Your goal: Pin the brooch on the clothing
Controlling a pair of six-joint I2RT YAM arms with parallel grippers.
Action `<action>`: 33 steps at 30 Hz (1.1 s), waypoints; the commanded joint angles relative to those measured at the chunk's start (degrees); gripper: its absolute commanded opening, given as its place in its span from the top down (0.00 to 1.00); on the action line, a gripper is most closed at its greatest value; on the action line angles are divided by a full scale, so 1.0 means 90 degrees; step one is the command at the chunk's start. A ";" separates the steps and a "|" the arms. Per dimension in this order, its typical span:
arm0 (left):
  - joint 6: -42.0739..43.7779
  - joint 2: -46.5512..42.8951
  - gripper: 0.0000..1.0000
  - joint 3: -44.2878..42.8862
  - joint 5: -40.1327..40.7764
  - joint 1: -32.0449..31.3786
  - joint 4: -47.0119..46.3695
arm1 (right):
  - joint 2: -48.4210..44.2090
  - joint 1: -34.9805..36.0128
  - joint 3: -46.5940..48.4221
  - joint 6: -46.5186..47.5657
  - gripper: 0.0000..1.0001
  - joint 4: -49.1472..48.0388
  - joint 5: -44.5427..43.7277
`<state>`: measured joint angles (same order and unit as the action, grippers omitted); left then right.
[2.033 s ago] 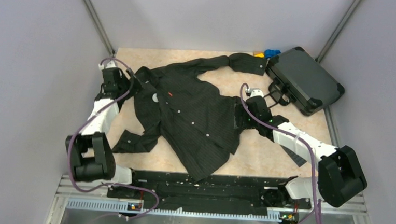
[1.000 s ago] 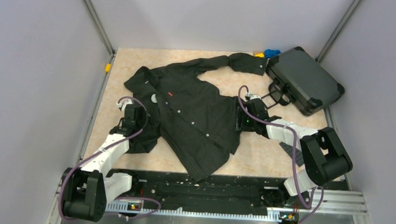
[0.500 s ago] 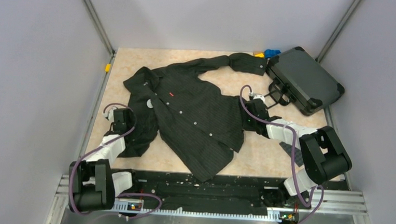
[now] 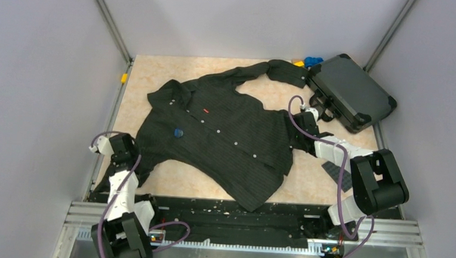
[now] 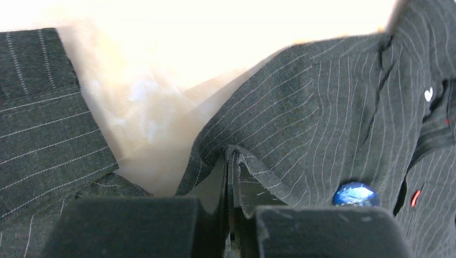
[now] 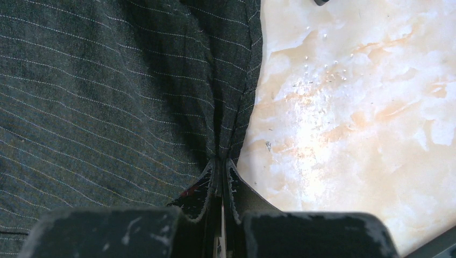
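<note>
The clothing point(image 4: 231, 135), a black pinstriped shirt, lies spread front-up across the table. The brooch point(image 4: 178, 132), a small round blue piece, sits on the shirt's chest; in the left wrist view the brooch point(image 5: 355, 194) shows just right of my finger. My left gripper point(image 4: 133, 151) is shut on a fold of the shirt's left edge point(image 5: 232, 161). At the shirt's right side my right gripper point(image 4: 298, 118) is shut on a pinch of cloth at its edge point(image 6: 219, 166). A white button point(image 5: 428, 95) and a red tag point(image 4: 206, 110) show.
A dark hard case point(image 4: 350, 91) lies at the back right, touching the far sleeve's cuff. A bright-blue toy piece point(image 4: 313, 60) sits behind it. A small yellow piece point(image 4: 123, 77) is by the left rail. Grey walls close in both sides.
Both grippers have shut on the shirt. The left arm has drawn back toward the near left and the right toward the case, pulling the shirt flatter. The brooch now shows blue.
</note>
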<state>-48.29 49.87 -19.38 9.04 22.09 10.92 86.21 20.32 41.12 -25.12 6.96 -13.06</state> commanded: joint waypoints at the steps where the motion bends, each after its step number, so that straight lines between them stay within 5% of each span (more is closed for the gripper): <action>1: 0.0022 -0.0272 1.00 -0.0263 0.0465 0.0368 0.0350 | -0.0265 -0.0108 0.0020 0.0031 1.00 0.0070 -0.0168; 7: 0.0132 -0.0930 1.00 -0.0331 0.0726 0.0510 0.0778 | -0.0341 -0.0117 0.0115 0.0205 0.99 0.0177 -0.0154; 9: 0.0434 -0.1056 0.97 -0.0443 0.0613 0.0514 0.0792 | -0.0406 -0.0115 0.0213 0.0371 0.74 0.0249 0.0023; 11: 0.0831 -0.1079 0.74 -0.0706 0.0391 0.0509 0.0845 | -0.0571 -0.0109 0.0252 0.0531 0.52 0.0318 0.0160; 14: 0.1199 -0.0980 0.52 -0.1137 -0.0092 0.0489 0.0970 | -0.1004 0.0008 0.0272 0.0735 0.36 0.0408 0.0183; 21: 0.1790 0.0012 0.47 -0.1888 -0.0527 -0.0310 0.0760 | -0.1653 0.0597 0.0315 0.0996 0.28 0.0112 0.0600; 26: 0.1846 0.1456 0.47 -0.2362 -0.1068 -0.1311 0.0232 | -0.0729 0.0613 0.1076 0.1163 0.28 -0.0053 0.1164; 33: 0.1574 0.3117 0.48 -0.2825 -0.1722 -0.1341 -0.0718 | 0.1003 0.0604 0.2502 0.1732 0.31 -0.0415 0.1739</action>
<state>-33.47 73.01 -40.73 -3.03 9.96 11.55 88.77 25.45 55.81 -13.37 7.25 -2.11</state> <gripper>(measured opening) 0.530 0.709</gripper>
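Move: The left fingers hold the clothing's left edge; from them the brooch lies about 10 cm ahead, 14 cm right and 3 cm lower, with the red tag some 19 cm ahead and 23 cm right. The right fingers hold the right edge; the armhole notch is roughly 11 cm ahead and 10 cm left of them, nearly level in height, and the nearest button about 13 cm left and 3 cm back. Still pinching the edge, the left fingers tug back and left a couple of centimetres, then open halfway and let go; the hand rises, then swings forward and right about 10 cm each way towards the brooch, sinking, wrist turning some 35 degrees clockwise. The right fingers open wide and let go, lifting 8 cm, then go left and forward towards the armhole notch, turning counter-clockwise. ##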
